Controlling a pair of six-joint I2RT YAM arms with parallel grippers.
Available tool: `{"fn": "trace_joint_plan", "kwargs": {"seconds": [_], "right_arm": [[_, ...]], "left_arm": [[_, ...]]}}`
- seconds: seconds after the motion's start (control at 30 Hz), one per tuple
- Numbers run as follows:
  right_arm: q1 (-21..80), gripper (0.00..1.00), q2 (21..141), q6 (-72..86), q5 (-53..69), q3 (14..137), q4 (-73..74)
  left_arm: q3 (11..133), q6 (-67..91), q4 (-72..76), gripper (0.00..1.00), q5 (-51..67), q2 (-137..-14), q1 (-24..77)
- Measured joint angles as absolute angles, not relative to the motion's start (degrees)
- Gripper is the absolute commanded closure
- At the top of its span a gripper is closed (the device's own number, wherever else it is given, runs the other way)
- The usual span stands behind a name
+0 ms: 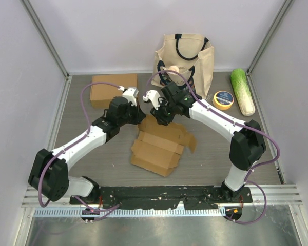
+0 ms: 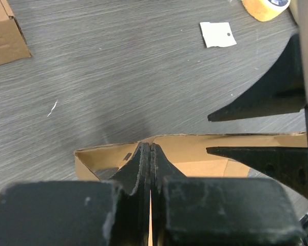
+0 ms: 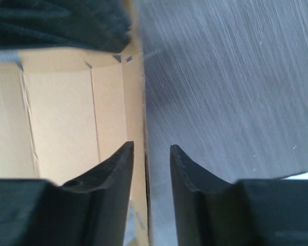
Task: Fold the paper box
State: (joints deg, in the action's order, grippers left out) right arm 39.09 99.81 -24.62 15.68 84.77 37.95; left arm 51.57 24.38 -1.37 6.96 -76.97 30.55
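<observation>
The paper box is brown cardboard, partly folded, lying mid-table between the arms. Both grippers are at its far edge. My left gripper is shut: in the left wrist view its fingertips pinch the top of the box's raised wall. My right gripper stands open just to the right of it. In the right wrist view its jaws straddle the wall's thin edge, which lies close to the left finger without being clamped. The right gripper's black fingers show at the right of the left wrist view.
A second flat cardboard box lies at the back left. A canvas tote bag stands at the back. A yellow tape roll and a napa cabbage sit at the back right. A white paper scrap lies on the table.
</observation>
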Motion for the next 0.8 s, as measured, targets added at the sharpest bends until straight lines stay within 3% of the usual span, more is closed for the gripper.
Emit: {"fn": "trace_joint_plan", "kwargs": {"seconds": [0.17, 0.4, 0.63, 0.8], "right_arm": [[38.5, 0.34, 99.8, -14.5, 7.0, 86.0, 38.0], [37.6, 0.34, 96.1, 8.3, -8.7, 89.4, 43.0], [40.4, 0.3, 79.0, 38.9, -8.7, 75.0, 32.9], [40.4, 0.31, 80.0, 60.6, -6.9, 68.5, 23.8]], "left_arm": [[47.7, 23.4, 1.8, 1.0, 0.7, -75.6, 33.3], [42.3, 23.7, 6.4, 1.0, -8.0, -72.3, 36.2], [39.3, 23.7, 11.4, 1.0, -14.0, -70.0, 38.5], [39.0, 22.9, 12.6, 1.0, -16.1, -70.0, 40.2]]}}
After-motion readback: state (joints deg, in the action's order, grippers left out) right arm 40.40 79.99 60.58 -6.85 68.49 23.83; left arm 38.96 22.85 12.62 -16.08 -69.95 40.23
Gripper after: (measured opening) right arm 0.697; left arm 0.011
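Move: The paper box's raised far wall runs between the right hand's slightly parted fingers. Its right end lies about 9 cm to this hand's right, 6 cm back and 3 cm below. The white card is roughly 14 cm to the right and 6 cm ahead, on the table; the closed carton is some 24 cm to the left and 15 cm ahead. From the left hand, already pinching the wall near its left end, that right end is roughly 21 cm right and 7 cm back. Forward and to the right first, about 5 cm, the right hand opens wide and comes free of the far wall, then climbs some 9 cm while drawing back, and finally swings left and dips a little. Throughout it turns clockwise, about 70 degrees in all, its left side rolling up. The left hand keeps its pinch, easing slightly back and left as it turns counter-clockwise and tips up. ##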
